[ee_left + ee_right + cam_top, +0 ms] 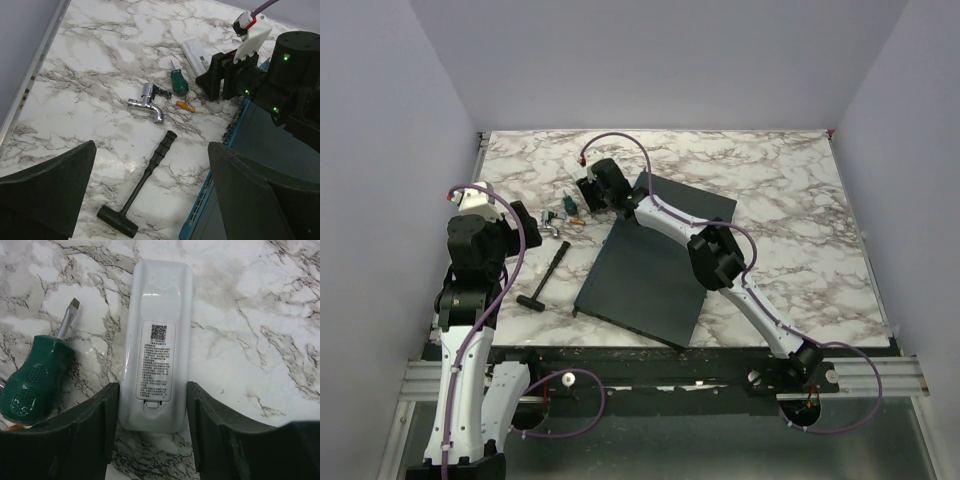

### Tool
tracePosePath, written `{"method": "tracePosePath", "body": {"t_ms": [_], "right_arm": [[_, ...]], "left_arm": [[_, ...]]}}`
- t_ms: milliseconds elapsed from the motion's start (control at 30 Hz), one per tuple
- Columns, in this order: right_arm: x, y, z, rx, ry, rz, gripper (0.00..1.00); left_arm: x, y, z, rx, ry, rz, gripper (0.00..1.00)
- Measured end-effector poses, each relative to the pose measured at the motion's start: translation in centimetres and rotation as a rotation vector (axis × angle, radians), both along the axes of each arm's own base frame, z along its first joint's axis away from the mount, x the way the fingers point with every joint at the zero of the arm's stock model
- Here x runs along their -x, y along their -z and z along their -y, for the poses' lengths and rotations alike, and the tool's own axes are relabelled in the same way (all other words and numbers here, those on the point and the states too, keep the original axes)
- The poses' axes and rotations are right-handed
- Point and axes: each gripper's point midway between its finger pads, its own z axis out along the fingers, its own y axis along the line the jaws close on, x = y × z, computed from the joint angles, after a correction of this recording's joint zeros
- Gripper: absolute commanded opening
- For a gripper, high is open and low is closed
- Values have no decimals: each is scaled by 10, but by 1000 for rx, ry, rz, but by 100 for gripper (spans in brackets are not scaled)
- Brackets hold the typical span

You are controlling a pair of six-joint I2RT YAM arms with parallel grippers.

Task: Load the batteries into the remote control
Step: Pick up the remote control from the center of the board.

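The white remote control point(157, 340) lies back up on the marble, its labelled battery cover closed. It also shows in the left wrist view point(196, 54). My right gripper point(153, 430) has a finger against each long side of the remote's near end; in the top view point(588, 190) it hides the remote. One small orange-handled screwdriver point(185, 106) lies on the marble between the tap and the right gripper, also in the top view point(576, 221). I see no battery. My left gripper point(150, 200) is open and empty above the mallet, left of the slab point(525, 222).
A green-handled screwdriver point(35, 380) lies just left of the remote. A chrome tap point(147, 101) and a black mallet point(142, 182) lie on the marble. A large dark grey slab point(655, 265) with a blue edge covers the table's middle.
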Motion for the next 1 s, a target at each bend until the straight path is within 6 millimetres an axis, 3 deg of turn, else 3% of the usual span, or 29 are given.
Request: {"method": "tracePosePath", "body": {"t_ms": [100, 300, 567, 700, 800, 900, 1000], "right_arm": [[0, 0, 0, -3, 0, -4, 26], [1, 0, 0, -9, 0, 1, 1], [6, -14, 9, 3, 0, 14, 1], [8, -54, 10, -30, -1, 48, 1], [15, -99, 15, -85, 2, 78, 1], [31, -143, 24, -163, 2, 91, 1], [54, -172, 36, -245, -5, 80, 1]], "left_arm": [[0, 0, 0, 0, 0, 0, 99], [0, 0, 0, 0, -1, 0, 99], [0, 2, -1, 0, -2, -3, 98], [0, 2, 0, 0, -2, -3, 99], [0, 1, 0, 3, -3, -1, 98], [2, 0, 0, 4, -3, 8, 99], [4, -4, 0, 7, -2, 30, 99]]}}
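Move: The remote control is already pinched by its near end in the right fingers, lying on the table, its middle about 5 cm ahead and 4 cm left of the hand point. The green screwdriver lies some 6 cm left and 2 cm back, the orange stub about 4 cm left and 7 cm back; the dark board's middle is roughly 17 cm back and 18 cm right. From the left hand, the remote is about 30 cm ahead, 6 cm right and 23 cm below. Keeping its pinch on the remote's near end, the right hand stays almost still at first, then lifts with gathering speed, rising about 17 cm off the table. Higher up it also draws back some 5 cm and 3 or 4 cm to the right, away from the green screwdriver, while the wrist rolls about 15 degrees, left side rising. ##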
